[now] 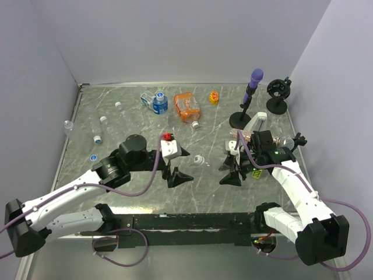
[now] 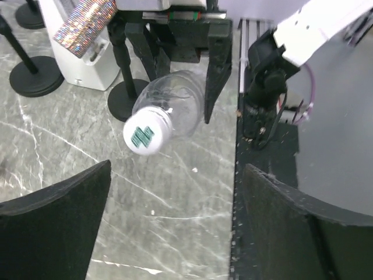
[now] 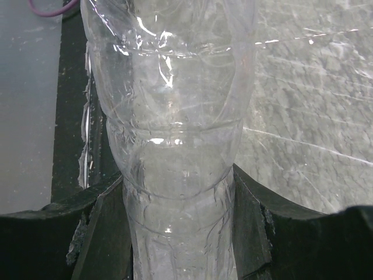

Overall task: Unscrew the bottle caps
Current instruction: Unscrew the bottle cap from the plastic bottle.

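Note:
My right gripper [image 1: 232, 169] [image 3: 178, 230] is shut on a clear plastic bottle [image 3: 172, 116] [image 2: 178, 108] and holds it level above the table, neck pointing left. The bottle's white cap [image 2: 145, 133] [image 1: 199, 159], marked with a green cross, sits on the neck. My left gripper [image 1: 186, 165] [image 2: 175, 227] stands wide open just left of the cap, facing it. Nothing lies between its fingers [image 2: 55, 216], and they are clear of the cap.
Several clear bottles [image 1: 105, 121] and loose small caps [image 1: 97, 139] lie at the back left. A blue-labelled bottle [image 1: 158, 104], an orange container [image 1: 186, 107] and a yellow cap [image 1: 214, 97] lie at the back. A purple-topped black stand [image 1: 250, 93], another black stand [image 1: 278, 93] and a white box [image 1: 256, 122] stand at the back right.

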### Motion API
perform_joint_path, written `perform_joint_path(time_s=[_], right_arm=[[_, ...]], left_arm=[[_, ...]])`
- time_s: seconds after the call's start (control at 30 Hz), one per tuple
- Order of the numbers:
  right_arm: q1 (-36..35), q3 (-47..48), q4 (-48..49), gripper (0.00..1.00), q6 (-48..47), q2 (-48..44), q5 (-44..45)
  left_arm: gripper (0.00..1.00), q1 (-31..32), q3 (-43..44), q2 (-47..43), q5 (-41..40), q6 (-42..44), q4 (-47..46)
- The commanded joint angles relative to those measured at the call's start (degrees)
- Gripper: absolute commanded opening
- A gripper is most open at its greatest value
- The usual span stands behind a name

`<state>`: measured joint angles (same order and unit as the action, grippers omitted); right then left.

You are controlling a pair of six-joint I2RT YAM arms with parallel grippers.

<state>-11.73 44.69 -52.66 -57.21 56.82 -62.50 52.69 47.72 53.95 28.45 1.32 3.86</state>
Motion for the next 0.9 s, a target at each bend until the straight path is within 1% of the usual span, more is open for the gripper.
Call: perform_joint_path(time_s=[0.0, 0.07, 0.17, 0.2, 0.27, 0.33, 0.4, 0.63, 0.7, 0.77, 0.83, 0.87], right_arm=[[0.0, 1.7, -1.7, 0.13, -3.8, -0.3, -3.2], [-0.1, 1.7, -1.7, 0.13, -3.8, -0.4, -3.2], [-0.1, 1.7, -1.8, 0.13, -3.8, -0.2, -3.1], [-0.2, 1.8, -1.8, 0.13, -3.9, -0.1, -3.1], [-0.3, 1.8, -1.9, 0.13, -3.9, 0.0, -3.1], [-0.4, 1.8, -1.9, 0.13, -3.9, 0.0, -3.0], [-0.4, 1.8, -1.9, 0.13, -4.0, 0.1, -3.1], [-0.5, 1.9, -2.3, 0.13, -4.0, 0.1, -3.1], [-0.5, 1.9, -2.3, 0.13, -4.1, 0.0, -3.0], [-0.5, 1.9, -2.2, 0.13, -4.1, 0.0, -3.0], [-0.5, 1.9, -2.2, 0.13, -4.1, 0.0, -3.0], [-0.5, 2.0, -2.3, 0.13, -4.1, 0.1, -3.0]], left_arm=[[0.90, -0.2, 4.0, 4.3, 4.8, 7.2, -3.2], [0.83, -0.2, 4.6, 5.6, 5.0, 7.4, -3.4], [0.74, -0.5, 5.1, 6.8, 5.4, 7.0, -3.4], [0.73, -0.5, 5.1, 7.0, 5.4, 6.8, -5.1], [0.69, -0.7, 5.3, 7.2, 5.7, 6.3, -6.0], [0.67, -0.7, 5.3, 7.4, 5.5, 5.8, -6.6], [0.65, -0.8, 5.5, 7.7, 5.7, 5.5, -6.8], [0.53, -1.0, 7.1, 9.9, 6.3, 4.9, -6.0], [0.53, -1.0, 7.7, 10.7, 6.6, 4.9, -5.3], [0.46, -1.0, 8.1, 11.3, 6.7, 4.7, -5.1], [0.37, -1.0, 8.5, 11.7, 7.0, 4.5, -4.9], [0.30, -1.0, 8.7, 11.9, 7.1, 4.4, -4.7]])
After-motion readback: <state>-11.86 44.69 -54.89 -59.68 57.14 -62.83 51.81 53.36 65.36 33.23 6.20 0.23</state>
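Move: The bottle's white cap faces my open left hand, about 5 cm to its right, 2 cm ahead and roughly 1 cm lower. Behind the cap, the clear bottle's middle lies some 10 cm right of that hand, 1 cm ahead and 3 cm lower; a black stand's base is on the table 22 cm right, 8 cm ahead and 20 cm below. From my right hand, already gripping the bottle, the cap is about 10 cm left, 2 cm ahead and 3 cm higher. I bring my left fingers around the cap from its open end, going about 3.5 cm right and 2 cm forward, with a dip of nearly 2 cm that I mostly regain, the wrist turning barely 5 degrees. As I go I close them from almost fully open to well under half, one finger on each side of the cap. My right hand keeps its grip on the bottle and holds it nearly still. ##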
